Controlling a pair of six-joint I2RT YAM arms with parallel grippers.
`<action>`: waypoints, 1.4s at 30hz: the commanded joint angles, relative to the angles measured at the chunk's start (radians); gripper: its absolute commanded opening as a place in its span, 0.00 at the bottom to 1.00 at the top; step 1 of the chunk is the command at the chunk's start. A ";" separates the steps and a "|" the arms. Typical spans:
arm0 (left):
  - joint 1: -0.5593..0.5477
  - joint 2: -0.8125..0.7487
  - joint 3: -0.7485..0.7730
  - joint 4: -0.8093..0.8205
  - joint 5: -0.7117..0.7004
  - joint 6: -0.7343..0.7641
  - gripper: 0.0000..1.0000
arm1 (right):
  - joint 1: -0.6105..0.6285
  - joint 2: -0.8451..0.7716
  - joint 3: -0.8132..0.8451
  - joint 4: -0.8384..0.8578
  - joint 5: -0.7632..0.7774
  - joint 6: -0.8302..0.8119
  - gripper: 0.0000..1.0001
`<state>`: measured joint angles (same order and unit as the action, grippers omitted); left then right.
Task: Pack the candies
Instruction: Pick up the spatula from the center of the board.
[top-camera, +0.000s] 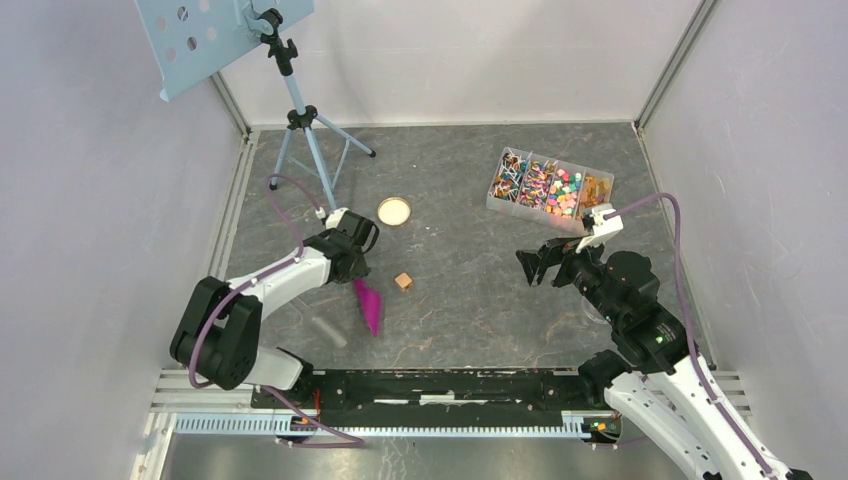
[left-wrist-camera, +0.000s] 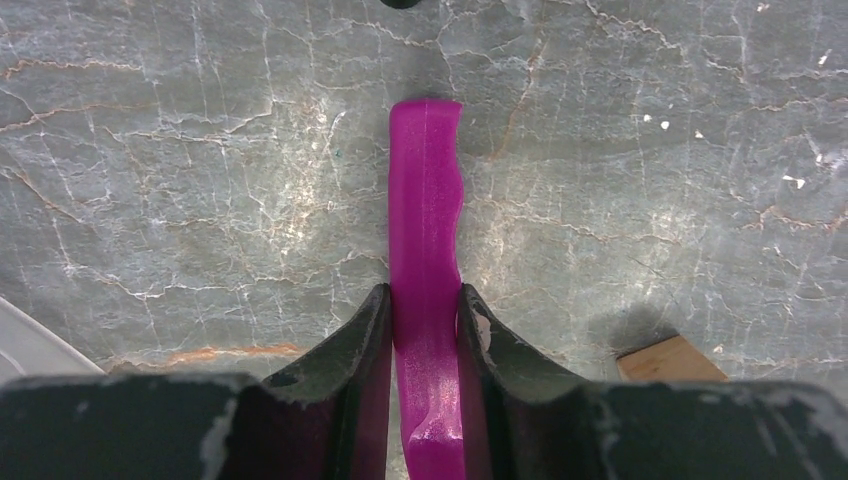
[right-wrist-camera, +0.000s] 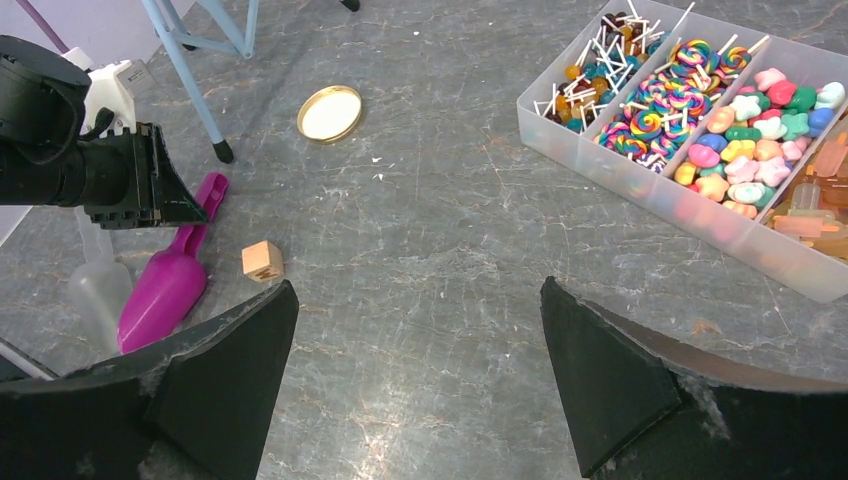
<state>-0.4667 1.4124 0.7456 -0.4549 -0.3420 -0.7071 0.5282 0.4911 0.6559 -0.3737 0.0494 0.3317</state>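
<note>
The candies (top-camera: 548, 185) fill a clear tray with several compartments (top-camera: 530, 215) at the back right. In the right wrist view the candies (right-wrist-camera: 745, 150) are lollipops and small coloured sweets behind the tray's front wall (right-wrist-camera: 650, 200). My left gripper (top-camera: 352, 270) is shut on the handle of a magenta scoop (top-camera: 369, 308), which lies low over the table. In the left wrist view the handle (left-wrist-camera: 427, 200) runs forward from between the closed fingers of the left gripper (left-wrist-camera: 423, 295). My right gripper (top-camera: 535, 265) is open and empty, in front of the tray. In its own view the right gripper (right-wrist-camera: 418, 285) has its jaws wide apart over bare table.
A wooden cube (top-camera: 403, 281) sits just right of the scoop and also shows in the right wrist view (right-wrist-camera: 262, 260). A gold lid (top-camera: 393, 210) lies behind the left gripper. A clear container (top-camera: 328, 330) lies left of the scoop bowl. A tripod (top-camera: 305, 140) stands at the back left.
</note>
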 joint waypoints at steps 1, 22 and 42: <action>0.003 -0.059 0.006 0.013 0.019 -0.016 0.23 | 0.003 0.004 -0.011 0.048 -0.013 -0.001 0.98; -0.001 -0.434 0.088 0.186 0.573 0.220 0.13 | 0.002 0.242 0.099 -0.371 0.499 0.515 0.97; -0.001 -0.599 0.070 0.096 0.720 0.416 0.14 | -0.014 0.332 -0.139 -0.379 0.748 0.652 0.75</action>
<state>-0.4667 0.8562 0.8085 -0.3824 0.3176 -0.3695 0.5194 0.8360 0.5781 -0.8234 0.7055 0.9749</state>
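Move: The left fingers already grip the spatula's handle at table level; the candy box lies about 38 cm to their right and 20 cm ahead, a wooden cube 9 cm right and 1 cm back, the round lid 15 cm ahead and 7 cm right. From the right hand, the clear bowl is roughly 13 cm right, 2 cm back and 21 cm below; a second cube stands 5 cm ahead, straight below otherwise, some 22 cm down. Left hand lifts the gripped spatula about 20 cm, swinging right; right hand sinks rightward towards clear bowl, fingers closing. ##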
